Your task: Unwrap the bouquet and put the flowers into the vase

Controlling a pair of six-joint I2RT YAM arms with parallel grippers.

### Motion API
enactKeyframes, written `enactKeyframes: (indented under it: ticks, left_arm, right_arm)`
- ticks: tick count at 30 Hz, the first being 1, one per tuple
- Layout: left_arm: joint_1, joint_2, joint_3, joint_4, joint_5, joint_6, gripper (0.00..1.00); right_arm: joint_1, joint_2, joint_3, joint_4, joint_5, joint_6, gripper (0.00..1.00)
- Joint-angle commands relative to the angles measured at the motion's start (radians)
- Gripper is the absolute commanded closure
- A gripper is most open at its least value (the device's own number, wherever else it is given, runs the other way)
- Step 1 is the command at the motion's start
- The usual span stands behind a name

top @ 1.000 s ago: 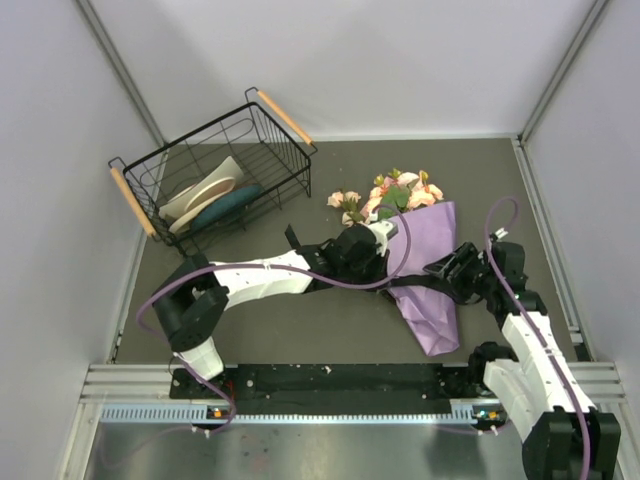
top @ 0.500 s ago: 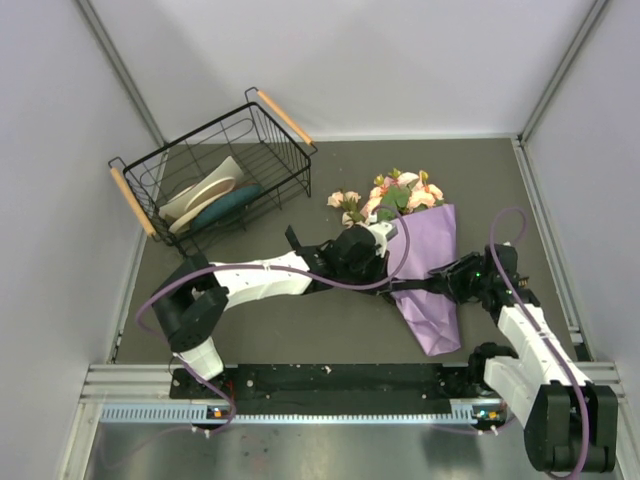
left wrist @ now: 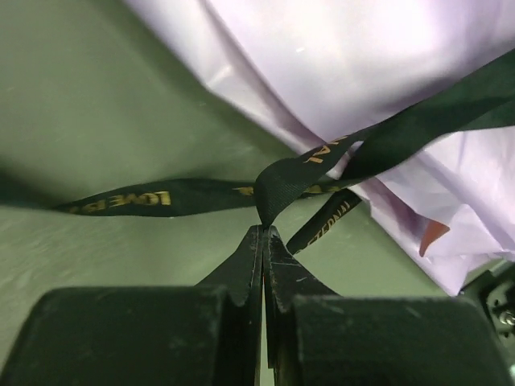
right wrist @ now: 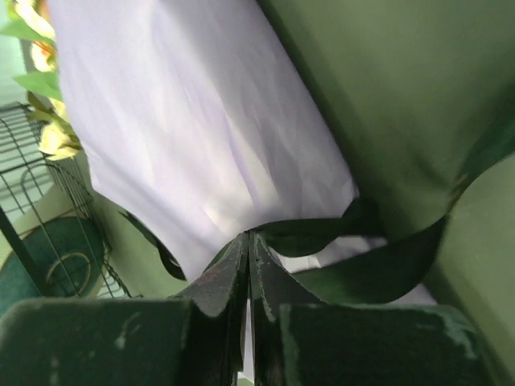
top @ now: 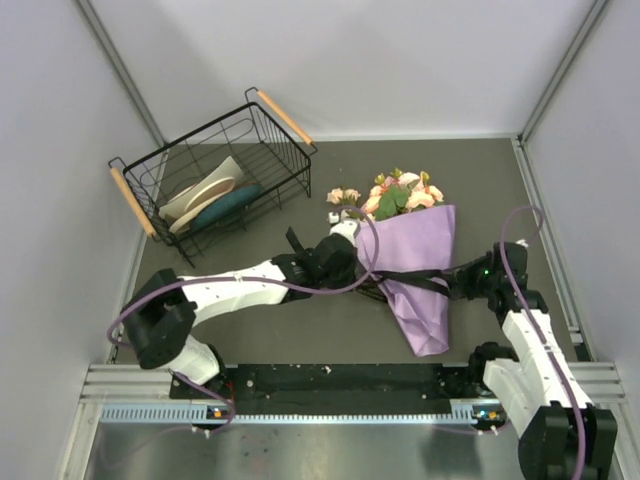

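The bouquet point(top: 418, 275) lies on the dark table, its purple paper cone point(left wrist: 362, 72) pointing toward the near edge. The flowers point(top: 402, 192), peach, pink and cream roses, stick out of its far end. A black ribbon point(top: 420, 280) with gold lettering runs taut across the cone. My left gripper point(left wrist: 264, 230) is shut on a fold of the ribbon point(left wrist: 121, 197) at the cone's left side point(top: 376, 286). My right gripper point(right wrist: 249, 235) is shut on the ribbon point(right wrist: 330, 233) at the cone's right side point(top: 458, 284), against the purple paper point(right wrist: 201, 137). The vase is out of view.
A black wire basket point(top: 270, 150) with wooden handles stands at the back left, holding a pale and a teal object. Its wire side point(right wrist: 32, 193) shows at the left of the right wrist view. Grey walls close in the table on three sides.
My right gripper has shut on the ribbon and drawn back to the right. The left arm has pulled left, the bouquet has barely shifted, and the ribbon is stretched.
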Motion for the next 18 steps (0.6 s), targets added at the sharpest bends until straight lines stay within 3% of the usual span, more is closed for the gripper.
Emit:
enactKeyframes:
  ticks: [1, 4, 5, 7, 8, 11, 14, 18]
  left_arm:
    - [0.009, -0.118, -0.073, -0.016, -0.14, -0.029, 1.0]
    - [0.009, -0.181, -0.111, -0.028, -0.178, -0.032, 1.0]
    - [0.01, -0.198, -0.121, -0.03, -0.183, -0.028, 1.0]
    - [0.01, -0.236, -0.128, -0.03, -0.186, -0.005, 1.0]
    - [0.012, -0.254, -0.125, -0.027, -0.179, 0.011, 1.0]
    - [0.015, -0.261, -0.064, -0.031, -0.116, 0.084, 1.0]
    - [0.044, -0.268, 0.068, -0.145, -0.142, 0.11, 1.0]
    - [0.128, -0.279, 0.291, -0.244, -0.119, 0.212, 1.0]
  right_arm:
    - [-0.107, -0.025, 0.085, -0.031, 0.041, -0.095, 1.0]
    - [-0.193, -0.009, 0.118, -0.045, 0.053, -0.164, 0.95]
    - [-0.203, -0.002, 0.124, -0.05, 0.093, -0.198, 0.84]
    - [-0.209, 0.006, 0.145, -0.053, 0.118, -0.229, 0.76]
    - [-0.209, 0.009, 0.15, -0.051, 0.109, -0.273, 0.55]
    - [-0.2, 0.012, 0.174, -0.035, 0.036, -0.379, 0.39]
    - [-0.119, -0.003, 0.216, -0.053, 0.043, -0.451, 0.27]
    - [0.013, -0.048, 0.24, -0.044, 0.069, -0.497, 0.22]
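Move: The left hand, pinching a ribbon loop, has the middle of the purple wrapping about 7 cm to its right, 2 cm ahead and some 7 cm below. The flowers lie about 17 cm ahead of it and 5 cm right; the ribbon's loose left tail ends roughly 17 cm left and 7 cm ahead. For the right hand, shut on the ribbon's other side, the wrapping's middle is about 7 cm left, 2 cm ahead and 5 cm below. Pulling apart, the hands draw the ribbon outwards across the wrapping: the left goes about 5 cm left, then climbs roughly 8 cm, still pinching its loop, easing forward at the end. The right draws about 7 cm right while rising, opens wide to let go of the ribbon, then turns back left a little as it climbs on, its left side rolling down some 20 degrees. ##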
